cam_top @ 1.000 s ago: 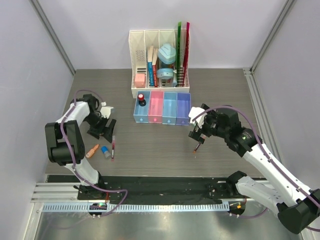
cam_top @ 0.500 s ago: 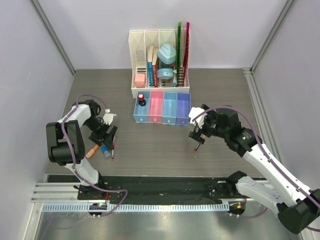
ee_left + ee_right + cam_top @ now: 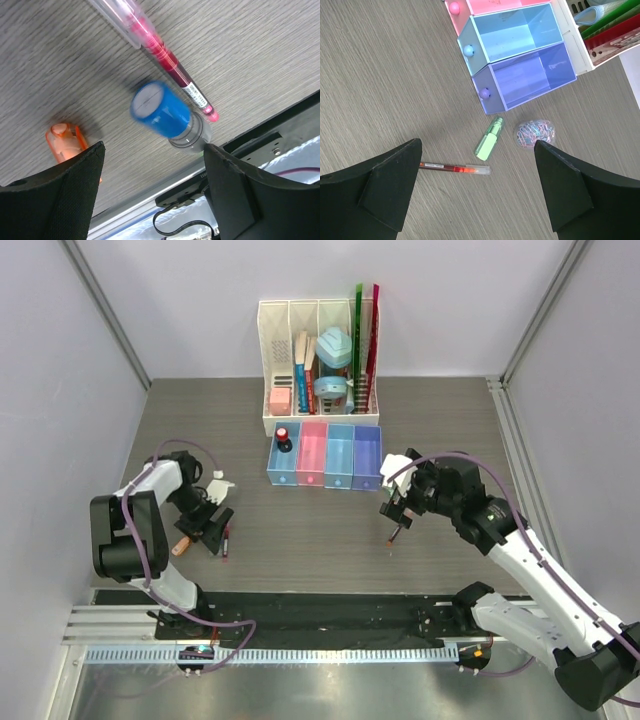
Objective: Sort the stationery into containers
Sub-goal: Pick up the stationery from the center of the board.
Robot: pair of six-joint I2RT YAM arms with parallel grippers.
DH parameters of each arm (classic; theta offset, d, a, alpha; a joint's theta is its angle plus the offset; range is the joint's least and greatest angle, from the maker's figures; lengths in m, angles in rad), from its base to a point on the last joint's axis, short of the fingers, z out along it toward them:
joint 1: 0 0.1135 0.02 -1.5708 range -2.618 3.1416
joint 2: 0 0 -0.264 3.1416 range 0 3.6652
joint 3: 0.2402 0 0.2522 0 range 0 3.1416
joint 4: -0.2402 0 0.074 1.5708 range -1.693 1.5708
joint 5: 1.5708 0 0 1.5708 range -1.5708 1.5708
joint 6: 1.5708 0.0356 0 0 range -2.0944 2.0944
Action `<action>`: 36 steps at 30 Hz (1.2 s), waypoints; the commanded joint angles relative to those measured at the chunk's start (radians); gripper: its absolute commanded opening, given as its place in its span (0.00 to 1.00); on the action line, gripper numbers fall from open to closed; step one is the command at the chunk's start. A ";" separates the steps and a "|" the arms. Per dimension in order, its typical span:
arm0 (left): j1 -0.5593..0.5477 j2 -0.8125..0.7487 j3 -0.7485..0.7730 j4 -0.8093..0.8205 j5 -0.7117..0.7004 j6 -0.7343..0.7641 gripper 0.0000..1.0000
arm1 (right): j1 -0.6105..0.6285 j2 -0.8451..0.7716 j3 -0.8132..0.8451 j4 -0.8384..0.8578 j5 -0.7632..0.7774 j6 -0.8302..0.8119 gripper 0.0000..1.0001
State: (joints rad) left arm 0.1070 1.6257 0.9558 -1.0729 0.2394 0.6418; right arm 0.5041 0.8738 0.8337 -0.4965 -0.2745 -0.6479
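My left gripper (image 3: 210, 529) is open and low over the table at the near left. In the left wrist view, a blue-capped cylinder (image 3: 162, 111) lies just ahead of the left gripper (image 3: 152, 165), beside a dark-red pen (image 3: 165, 52) and an orange piece (image 3: 65, 142). My right gripper (image 3: 400, 511) is open above a green piece (image 3: 489, 138), a lilac disc of paper clips (image 3: 534, 133) and a second red pen (image 3: 452, 169). The bins are blue (image 3: 283, 465), pink (image 3: 312, 455), light blue (image 3: 340, 455) and purple (image 3: 367, 455). A red-capped cylinder (image 3: 283, 437) stands in the blue bin.
The white slotted organiser (image 3: 318, 360) with rulers, books and teal items stands behind the bins. The table's near edge and a black rail (image 3: 235, 165) lie just past the left gripper. Grey walls close in left and right.
My left gripper has moved toward the near edge, coming down over the blue-capped cylinder by the pen. The right arm has barely moved.
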 commanded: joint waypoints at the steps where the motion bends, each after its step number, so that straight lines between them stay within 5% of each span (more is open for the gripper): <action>1: 0.000 -0.041 -0.020 0.065 -0.022 0.039 0.80 | -0.010 -0.025 0.012 0.010 -0.009 0.019 1.00; 16: -0.036 -0.050 -0.011 0.011 0.066 0.085 0.79 | -0.024 -0.036 0.012 0.007 -0.023 0.027 1.00; 26: -0.069 -0.041 -0.046 0.021 0.021 0.073 0.58 | -0.027 -0.041 0.010 0.007 -0.025 0.027 1.00; 36: -0.069 -0.058 -0.029 -0.022 -0.009 0.082 0.56 | -0.029 -0.047 0.012 0.006 -0.026 0.028 1.00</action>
State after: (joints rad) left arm 0.0414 1.6073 0.9096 -1.0538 0.2436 0.7151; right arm 0.4805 0.8455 0.8337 -0.5034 -0.2905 -0.6296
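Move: Just to the right of the left hand, about 2 cm off, level with it and some 2 cm lower, lies the blue-capped bottle, close by the right finger. The red pen lies about 5 cm to the hand's right, its middle 2 cm farther out, and the orange marker about 5 cm to the left, level with the hand. From the right hand the bottle is some 40 cm to the left, 10 cm back and 20 cm below. Shifting right low over the table, the left hand goes about 1.5 cm towards the blue-capped bottle, eases back left by half a centimetre and draws back about 1 cm. Meanwhile it turns some 10 degrees clockwise and sinks slightly; the fingers, pointing down, close part-way from wide open until they straddle the bottle, not yet pinching it. ##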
